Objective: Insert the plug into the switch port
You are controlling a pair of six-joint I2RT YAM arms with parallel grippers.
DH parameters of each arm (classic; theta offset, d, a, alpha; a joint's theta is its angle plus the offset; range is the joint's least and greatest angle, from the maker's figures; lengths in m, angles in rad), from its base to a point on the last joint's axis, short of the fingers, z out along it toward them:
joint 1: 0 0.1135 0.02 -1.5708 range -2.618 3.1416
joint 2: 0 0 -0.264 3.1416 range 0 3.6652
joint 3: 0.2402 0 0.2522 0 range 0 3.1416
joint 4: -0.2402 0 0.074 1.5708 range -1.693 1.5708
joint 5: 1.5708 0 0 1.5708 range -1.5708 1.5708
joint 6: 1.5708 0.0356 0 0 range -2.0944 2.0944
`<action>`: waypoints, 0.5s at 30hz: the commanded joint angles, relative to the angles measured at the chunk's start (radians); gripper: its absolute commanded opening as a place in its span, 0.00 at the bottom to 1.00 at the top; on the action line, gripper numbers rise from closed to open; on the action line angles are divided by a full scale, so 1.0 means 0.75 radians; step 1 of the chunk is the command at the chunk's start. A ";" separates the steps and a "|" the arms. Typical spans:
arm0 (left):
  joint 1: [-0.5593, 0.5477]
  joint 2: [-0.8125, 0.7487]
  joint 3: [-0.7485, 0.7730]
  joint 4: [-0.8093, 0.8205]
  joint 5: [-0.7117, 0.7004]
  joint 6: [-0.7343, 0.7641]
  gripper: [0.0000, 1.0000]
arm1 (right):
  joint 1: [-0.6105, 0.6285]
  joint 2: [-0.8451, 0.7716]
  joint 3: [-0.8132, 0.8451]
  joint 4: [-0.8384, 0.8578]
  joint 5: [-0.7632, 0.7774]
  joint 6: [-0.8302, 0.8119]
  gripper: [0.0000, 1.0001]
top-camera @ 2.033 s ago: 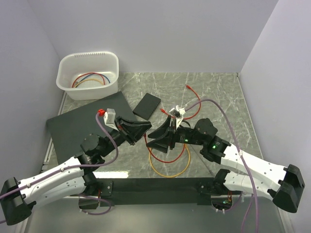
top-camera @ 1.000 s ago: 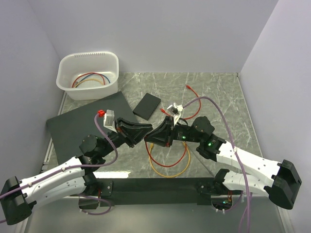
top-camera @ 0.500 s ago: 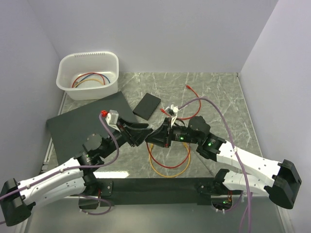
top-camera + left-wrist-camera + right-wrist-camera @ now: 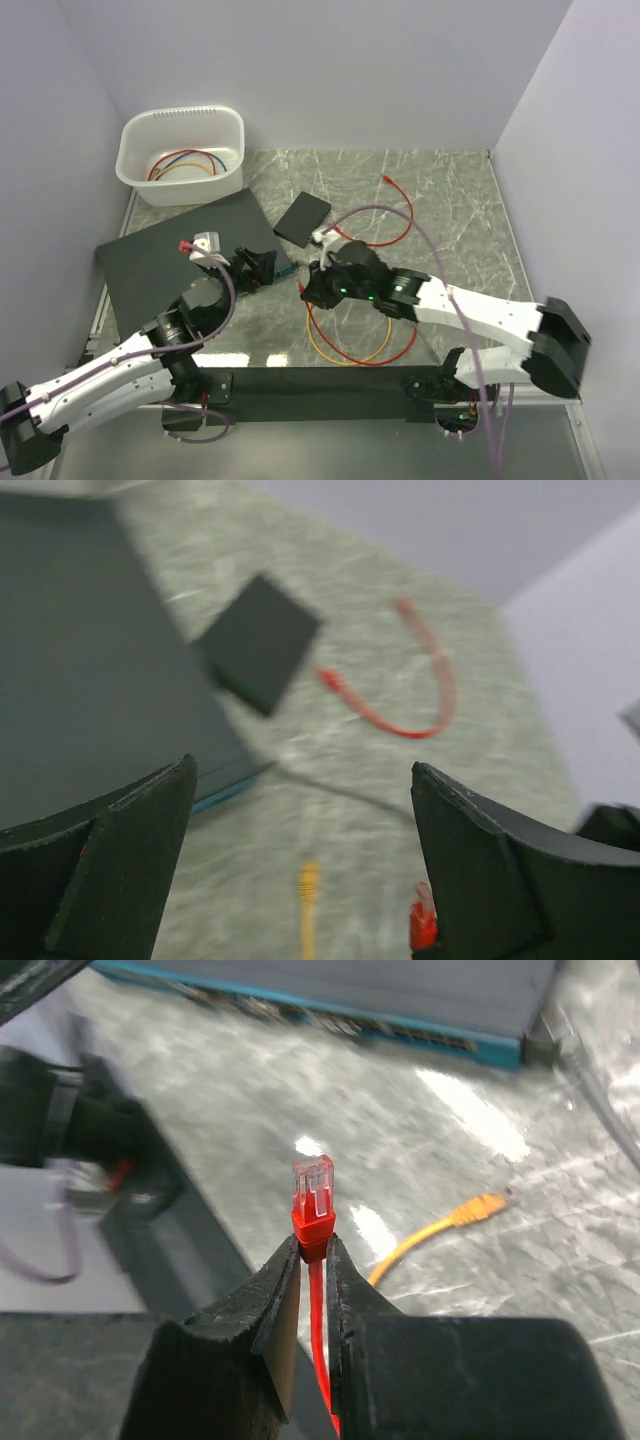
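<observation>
My right gripper (image 4: 313,1245) is shut on the red plug (image 4: 313,1194), which stands upright with its clear tip above the fingertips; the thin red cable runs down between the fingers. The plug points at the switch's teal-blue front face (image 4: 330,1018), with its row of ports (image 4: 405,1033), still a gap away. In the top view the right gripper (image 4: 311,287) is just right of the black switch (image 4: 165,255). My left gripper (image 4: 300,770) is wide open and empty, at the switch's near right corner (image 4: 270,266).
An orange-yellow cable's plug (image 4: 482,1204) lies on the marble between the gripper and the switch. A grey cable (image 4: 598,1095) runs at the switch's right end. A small black box (image 4: 302,218) lies behind. A white tub (image 4: 140,150) with cables stands far left.
The two grippers were together mid-table; the left one has drawn back left and lower, open. The right arm has swung left and down with the plug, towards the switch's front.
</observation>
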 commanded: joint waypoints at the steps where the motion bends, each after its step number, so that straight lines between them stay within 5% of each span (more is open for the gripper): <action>1: 0.054 0.091 0.064 -0.250 -0.288 -0.106 0.95 | 0.047 0.182 0.134 -0.115 0.168 -0.039 0.00; 7: 0.430 0.236 0.006 -0.142 0.153 -0.106 0.91 | 0.066 0.467 0.316 -0.162 0.248 -0.063 0.00; 15: 0.704 0.326 -0.069 -0.005 0.381 -0.090 0.91 | 0.066 0.796 0.576 -0.264 0.273 -0.102 0.00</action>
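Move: The red plug is already in my right fingers. The switch's port row lies about 8 cm forward, 12 cm left and 15 cm below that hand. The yellow plug is about 6 cm straight ahead, 16 cm down, and the switch's right front corner roughly 14 cm ahead and 3 cm left. From my empty left hand, the switch's middle is about 9 cm forward, 16 cm left and 20 cm below; the black box is some 20 cm ahead and 11 cm right. I sink my right hand about 10 cm, drifting roughly 5 cm left and a little less forward towards the switch's port side, tipping the fingers some 20 degrees further down and keeping the red plug pinched. Meanwhile my left hand, still wide open, drops about 10 cm and swings left and forward over the switch, tipping down and turning counter-clockwise. ##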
